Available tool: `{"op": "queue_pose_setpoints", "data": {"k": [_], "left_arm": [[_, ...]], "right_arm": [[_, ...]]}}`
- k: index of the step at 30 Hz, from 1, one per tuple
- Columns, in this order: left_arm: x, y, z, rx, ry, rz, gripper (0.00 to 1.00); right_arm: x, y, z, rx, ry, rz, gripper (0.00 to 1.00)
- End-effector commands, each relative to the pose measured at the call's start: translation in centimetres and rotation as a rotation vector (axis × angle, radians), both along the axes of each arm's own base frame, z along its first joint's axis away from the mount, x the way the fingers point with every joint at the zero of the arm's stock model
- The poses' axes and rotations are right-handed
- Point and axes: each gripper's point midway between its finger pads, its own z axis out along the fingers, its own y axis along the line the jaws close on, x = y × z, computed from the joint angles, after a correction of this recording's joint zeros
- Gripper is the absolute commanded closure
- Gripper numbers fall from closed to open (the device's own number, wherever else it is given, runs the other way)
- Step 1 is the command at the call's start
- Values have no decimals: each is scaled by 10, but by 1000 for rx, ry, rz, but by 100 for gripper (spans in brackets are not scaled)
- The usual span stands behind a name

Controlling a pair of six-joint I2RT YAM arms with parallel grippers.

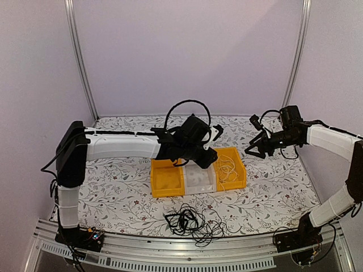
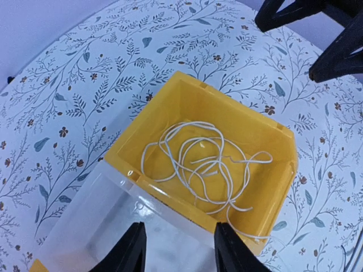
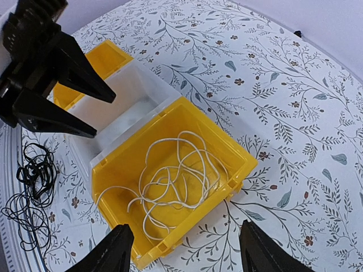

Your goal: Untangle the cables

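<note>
A cream-white cable (image 2: 203,164) lies coiled loosely in the right yellow bin (image 1: 236,170), and one end of it drapes over the bin's rim. A tangle of thin black cables (image 1: 187,221) rests on the table near the front edge, and it also shows in the right wrist view as black cables (image 3: 33,184). My left gripper (image 2: 180,250) hovers open over the clear bin (image 2: 91,221), right beside the yellow bin's wall, with nothing between its fingers. My right gripper (image 3: 184,255) hangs open above the yellow bin's (image 3: 238,156) far side, also empty.
Three bins stand in a row: a yellow one (image 1: 166,180) on the left, the clear one (image 1: 198,181) in the middle and the yellow one with the white cable on the right. The left arm (image 1: 122,146) reaches across above them. Floral cloth (image 1: 113,192) covers the table.
</note>
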Motion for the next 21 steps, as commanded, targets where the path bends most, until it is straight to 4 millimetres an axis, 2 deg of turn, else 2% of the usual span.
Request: {"op": "queue_pose_setpoints", "data": {"k": [1, 6, 9, 12, 13, 14, 16, 18, 21], "left_arm": [[-1, 30, 44, -59, -85, 32, 58], [-41, 49, 55, -131, -109, -103, 57], [-76, 56, 52, -137, -106, -232, 58], [-107, 66, 36, -91, -63, -309, 59], [-113, 71, 28, -65, -39, -317, 59], [-119, 76, 20, -39, -14, -324, 60], [-129, 85, 5, 9, 29, -329, 61], [-136, 93, -6, 38, 60, -321, 61], [-146, 99, -16, 38, 90, -311, 61]], "right_arm": [[-2, 4, -4, -3, 11, 27, 32], [1, 5, 2, -23, -30, 21, 32], [6, 3, 26, -27, -97, 7, 32], [15, -2, 65, -47, -213, -19, 31], [20, -5, 76, -61, -252, -37, 29], [24, -8, 91, -72, -300, -61, 23], [31, -13, 118, -55, -361, -105, 3], [22, -6, 138, 26, -362, -60, 1], [-7, 16, 134, 123, -269, 125, 1]]}}
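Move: The black cable tangle lies about 17 cm back towards me and 9 cm left of my left hand, some 13 cm below it; its loose thin loops sit roughly 19 cm back and 1 cm right. The white bin's middle is about 6 cm ahead and 4 cm left, and the white cable in the right yellow bin about 8 cm ahead and 8 cm right. From my right hand the tangle is about 17 cm back, 27 cm left and 16 cm down. I take my empty left hand off the bins towards the black tangle: first left and up about 4 cm, then mostly back and down again, some 13 cm back in all, turning clockwise, fingers still part-open. My empty right hand waits, then rises about 13 cm away from the right yellow bin, fingers tipping upward and opening wide. ##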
